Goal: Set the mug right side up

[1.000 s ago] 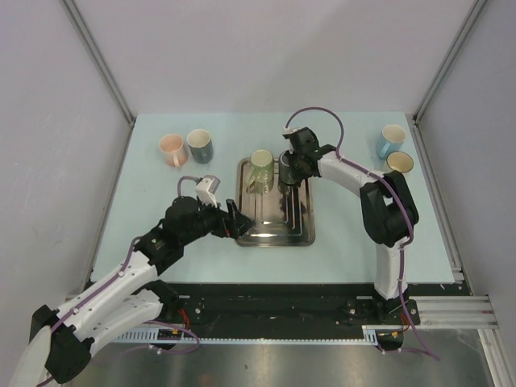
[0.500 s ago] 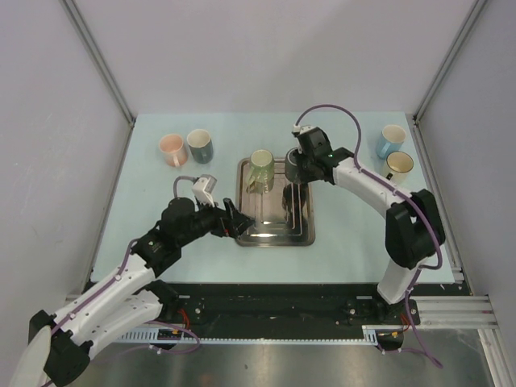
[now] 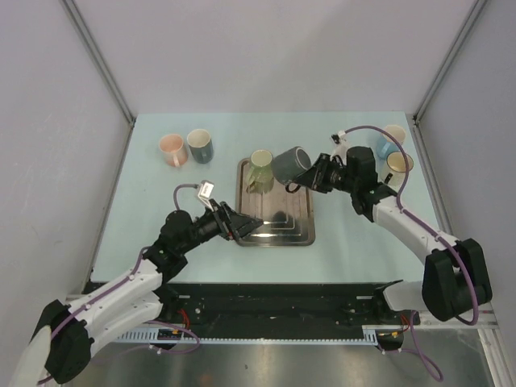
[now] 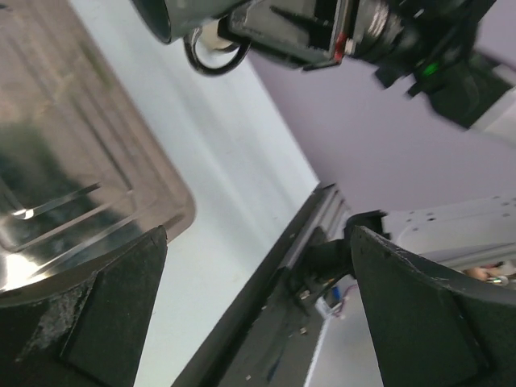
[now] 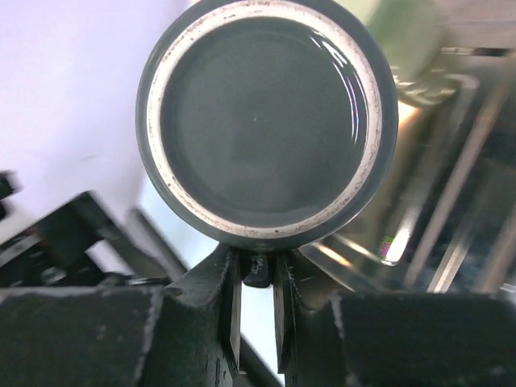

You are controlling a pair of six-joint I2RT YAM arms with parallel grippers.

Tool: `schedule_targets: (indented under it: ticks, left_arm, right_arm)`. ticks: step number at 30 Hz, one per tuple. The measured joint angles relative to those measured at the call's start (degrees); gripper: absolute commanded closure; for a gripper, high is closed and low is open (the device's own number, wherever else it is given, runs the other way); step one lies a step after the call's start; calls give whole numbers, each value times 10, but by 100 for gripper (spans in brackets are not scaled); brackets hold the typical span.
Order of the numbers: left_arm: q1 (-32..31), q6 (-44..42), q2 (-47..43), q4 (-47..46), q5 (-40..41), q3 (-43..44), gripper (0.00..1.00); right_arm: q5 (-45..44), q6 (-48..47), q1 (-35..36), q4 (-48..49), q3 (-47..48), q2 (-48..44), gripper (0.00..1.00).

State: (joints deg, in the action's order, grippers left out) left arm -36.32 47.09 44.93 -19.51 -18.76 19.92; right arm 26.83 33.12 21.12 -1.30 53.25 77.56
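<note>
The dark grey mug (image 3: pixel 289 163) hangs in the air over the back right of the steel tray (image 3: pixel 302 230), tipped onto its side. My right gripper (image 3: pixel 307 177) is shut on its handle. In the right wrist view the mug's base with its pale foot ring (image 5: pixel 266 121) faces the camera, and the fingers (image 5: pixel 227 290) pinch the handle (image 5: pixel 256 270) just below it. My left gripper (image 3: pixel 235 226) is open and empty at the tray's front left corner. The left wrist view shows the mug (image 4: pixel 173 16) and its handle (image 4: pixel 214 58) at the top, far from my left gripper (image 4: pixel 258 238).
A green mug (image 3: pixel 260 167) stands at the back of the tray. A pink mug (image 3: pixel 171 148) and a blue-grey mug (image 3: pixel 199 145) stand at the back left. A light blue mug (image 3: pixel 391 139) and a pale yellow mug (image 3: pixel 399 163) stand at the back right, close behind the right wrist.
My right arm has lifted the grey mug off the back of the tray, swung out to the right and tipped the mug onto its side. My left gripper has shifted slightly.
</note>
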Motion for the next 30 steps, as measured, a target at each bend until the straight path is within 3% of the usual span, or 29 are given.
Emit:
schedule_targets:
  ticks: [8,12,19,29,30]
  left_arm:
    - [-19,92,61,-242,-25,-50,0]
    - [-48,106,89,-320,-26,-50,0]
    - [-84,109,130,-379,-18,-29,2]
    - [-86,110,134,-402,26,-15,3]
    - [-86,109,134,-401,28,-12,7]
  right_arm:
    - [115,243,4,357,-169,-43,100]
    - [119,314,24,459,-199,-44,100]
    - [116,344,79,535,-199,-67,100]
    - [93,324,131,516,-199,-112,100]
    - [91,322,134,513,-199,-114,100]
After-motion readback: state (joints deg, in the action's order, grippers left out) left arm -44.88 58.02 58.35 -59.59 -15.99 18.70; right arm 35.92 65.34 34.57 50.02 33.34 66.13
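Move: The right hand already has the dark mug by its handle, the mug's middle some 5 cm ahead, 1 cm left and 2 cm above its fingers. The open left gripper it is taken to lies about 13 cm back and 13 cm left, at equal height. From the right hand, the green mug stands about 15 cm ahead, 10 cm left and 15 cm down; the tray's middle is about 5 cm ahead, 6 cm left and 19 cm down. From the left hand the dark mug is about 18 cm ahead, 12 cm right, slightly higher. Back, up and leftward, the right hand carries the dark mug roughly 18 cm from over the tray towards the left gripper, keeping its pinch on the handle while its fingertips tilt up some 40 degrees and swing counter-clockwise. The left hand rises about 8 cm to meet the mug, easing right and a little back, then slightly forward, tipping its wide-open fingers up. ##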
